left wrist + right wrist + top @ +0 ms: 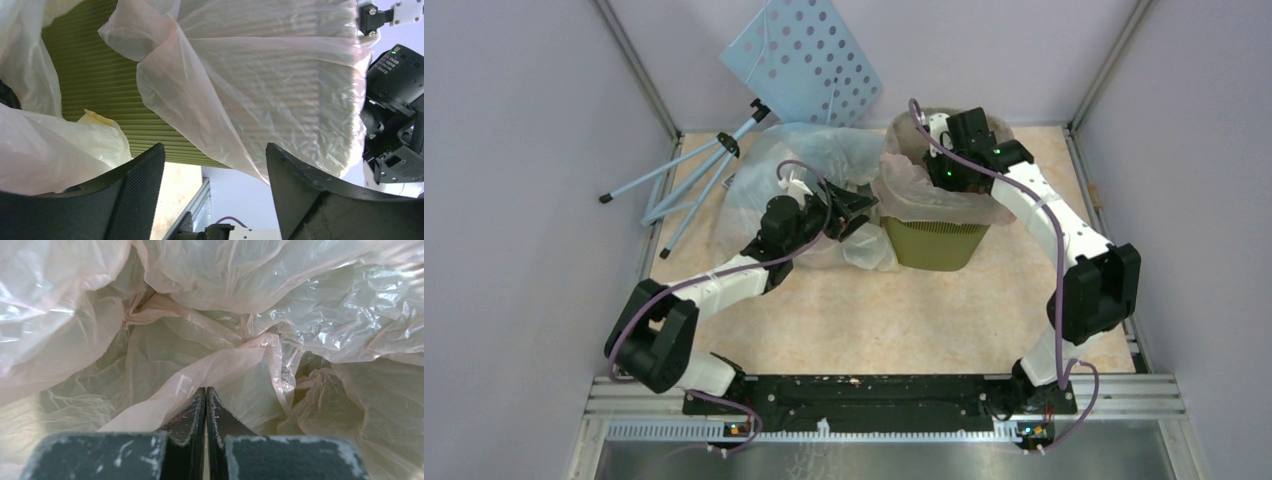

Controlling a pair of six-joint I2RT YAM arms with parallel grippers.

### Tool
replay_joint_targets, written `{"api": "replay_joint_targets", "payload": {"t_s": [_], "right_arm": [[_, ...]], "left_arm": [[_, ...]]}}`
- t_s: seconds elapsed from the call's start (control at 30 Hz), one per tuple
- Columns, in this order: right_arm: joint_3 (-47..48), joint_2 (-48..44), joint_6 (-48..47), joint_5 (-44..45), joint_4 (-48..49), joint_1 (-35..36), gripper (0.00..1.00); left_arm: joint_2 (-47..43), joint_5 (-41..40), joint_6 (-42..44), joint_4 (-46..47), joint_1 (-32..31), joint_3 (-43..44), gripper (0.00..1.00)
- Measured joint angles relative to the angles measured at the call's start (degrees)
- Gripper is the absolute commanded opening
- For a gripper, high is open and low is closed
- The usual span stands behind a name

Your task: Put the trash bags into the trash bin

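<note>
The olive-green trash bin (pixel 936 245) stands at the back middle of the table. A pale pink trash bag (pixel 924 195) is draped over its rim and hangs down its ribbed wall (pixel 95 75). Clear-whitish bags (pixel 759 175) lie heaped to the bin's left, and a yellowish one (pixel 105 131) rests against the wall. My left gripper (pixel 215 157) is open beside the bin, just under the pink bag's hanging edge (pixel 240 100), with nothing between its fingers. My right gripper (pixel 206 390) is shut inside the bin, its tips touching a pink fold (pixel 220 365).
A blue perforated board (pixel 809 60) leans in the back left corner above pale blue tripod legs (pixel 694 180). Grey enclosure walls close in both sides. The right arm's wrist (pixel 395 100) hangs close to the bin's far side.
</note>
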Motion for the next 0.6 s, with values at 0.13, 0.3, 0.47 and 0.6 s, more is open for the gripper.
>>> {"api": "replay_joint_targets", "payload": {"t_s": [0.13,0.3,0.47,0.6], "right_arm": [[-1.05,0.2,0.02,0.2,0.42,0.0,0.0],[-1.03,1.22,-0.26,0.31,0.55,0.0,0.0],[-1.03,4.52,-0.39,1.64,-0.15,0.0,0.0],[-1.03,6.64,0.0,3.13,-0.74,0.0,0.0]], "left_arm": [[4.13,0.09,-5.09,4.74,-0.85,-0.66,0.69],[5.07,-0.07,-7.21,6.38,-1.11,-0.42,0.37],[5.29,-0.55,-8.04,8.07,-1.14,0.0,0.05],[5.97,-0.66,-7.78,8.59,-1.14,0.02,0.0]]}}
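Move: Just right of the left hand, about 2 cm off and 1 cm ahead, hangs the near-left hem of the trash bag that lines the trash bin; the bin's middle is some 13 cm right, 2 cm farther out and 9 cm below that hand. The clear bag lies about 12 cm left of the left hand, 3 cm ahead and 13 cm down. The right hand, already inside the lined bin, has the liner folds about 5 cm below, 1 cm ahead and 1 cm right. Pushing its shut fingers about 5.5 cm down into the lined bin, the right hand meets the loose liner folds with its tips, slowly first and then faster, tipping some 10 degrees steeper. The left hand eases 1.5 cm right to the hanging hem, dips slightly and comes back up, and shuts its wide-open fingers fully to pinch the thin film. ##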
